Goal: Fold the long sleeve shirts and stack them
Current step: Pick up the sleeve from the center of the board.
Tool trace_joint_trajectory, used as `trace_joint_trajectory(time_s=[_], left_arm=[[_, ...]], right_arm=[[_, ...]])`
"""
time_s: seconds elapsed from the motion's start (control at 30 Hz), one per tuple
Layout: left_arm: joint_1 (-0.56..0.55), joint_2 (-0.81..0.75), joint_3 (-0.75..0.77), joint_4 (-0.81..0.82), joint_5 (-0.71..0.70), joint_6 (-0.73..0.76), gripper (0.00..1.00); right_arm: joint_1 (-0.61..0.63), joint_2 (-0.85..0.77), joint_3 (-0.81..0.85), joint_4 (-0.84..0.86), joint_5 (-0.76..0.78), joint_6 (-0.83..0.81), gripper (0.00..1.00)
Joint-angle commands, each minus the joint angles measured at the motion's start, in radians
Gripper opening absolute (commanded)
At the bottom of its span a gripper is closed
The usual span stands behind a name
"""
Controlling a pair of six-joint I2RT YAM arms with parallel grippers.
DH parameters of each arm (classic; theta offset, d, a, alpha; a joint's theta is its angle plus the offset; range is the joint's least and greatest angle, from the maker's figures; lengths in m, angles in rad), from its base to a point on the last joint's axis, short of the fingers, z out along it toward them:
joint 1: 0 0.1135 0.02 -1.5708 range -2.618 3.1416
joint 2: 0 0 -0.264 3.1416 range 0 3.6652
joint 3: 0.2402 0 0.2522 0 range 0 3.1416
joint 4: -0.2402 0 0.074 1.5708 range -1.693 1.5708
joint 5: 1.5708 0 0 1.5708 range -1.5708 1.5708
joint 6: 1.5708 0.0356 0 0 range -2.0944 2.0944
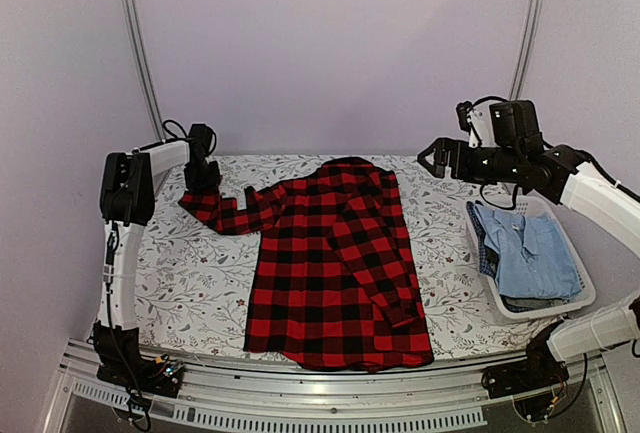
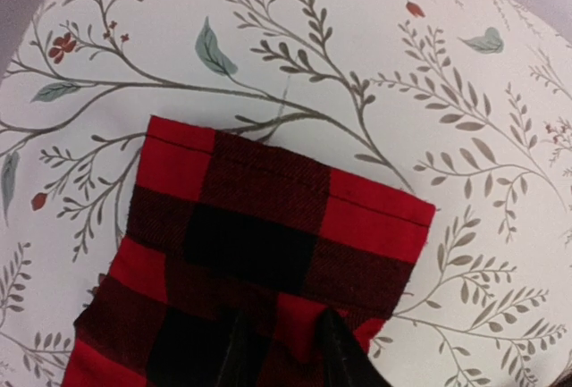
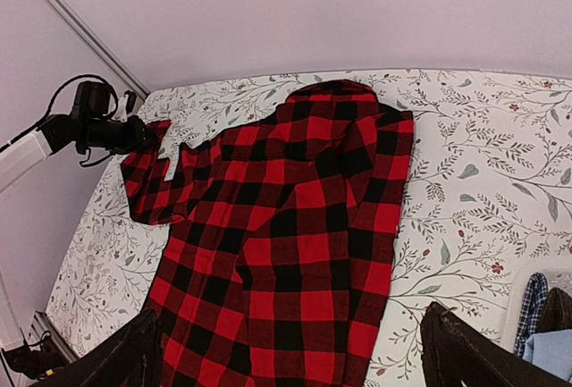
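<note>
A red-and-black checked long sleeve shirt lies spread flat on the floral table cover, collar at the far side. Its right sleeve is folded over the body and its left sleeve reaches out to the far left. My left gripper sits at that sleeve's end. In the left wrist view its fingers are still apart, closing on the cloth just behind the cuff. My right gripper hangs open in the air over the table's far right, looking down on the shirt. Nothing is between its fingers.
A white basket stands at the table's right edge, holding blue shirts. The floral cover shows bare left of the shirt and between shirt and basket. A metal rail runs along the near edge.
</note>
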Motion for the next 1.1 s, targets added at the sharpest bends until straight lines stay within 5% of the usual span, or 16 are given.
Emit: trace_joint_trajectory(time_s=[0.0,0.13,0.53,1.07], left_arm=[[0.001,0.025,0.019,-0.028,0.04,0.035,0.17],[0.001,0.005,0.023,-0.018,0.053,0.066,0.0],[-0.054,-0.266,-0.102,0.056,0.11,0.113,0.0],[-0.374,-0.829,-0.742,0.366,0.593,0.16,0.0]], right_arm=[[0.006,-0.024,-0.02,0.002,-0.006,-0.007,0.99],[0.006,-0.021,-0.026,0.008,-0.01,-0.01,0.99],[0.006,-0.019,-0.047,0.04,0.037,-0.029,0.99],[0.003,-0.002,-0.205,0.235,-0.045,0.017,0.99]])
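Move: The left fingers are half shut with the left sleeve bunched between them. That pinch spot is practically at the hand, 1 cm below it, and the cuff hem lies about 4 cm farther out. The sleeve's bend is some 14 cm back and 4 cm to the right, its shoulder about 20 cm right and 10 cm back, and the shirt body's middle roughly 38 cm right and 27 cm back. From the right hand, the pinch spot is about 60 cm left, 26 cm ahead and 28 cm below. Staying low at first, the left hand finishes closing its fingers on the sleeve just short of the cuff. It then lifts about 20 cm and sweeps a similar distance right and some 15 cm back towards the shirt body, swinging clockwise some 40 degrees as the fingers tip outward and keep their pinch. The right hand, open and empty, sinks about 4 cm. ##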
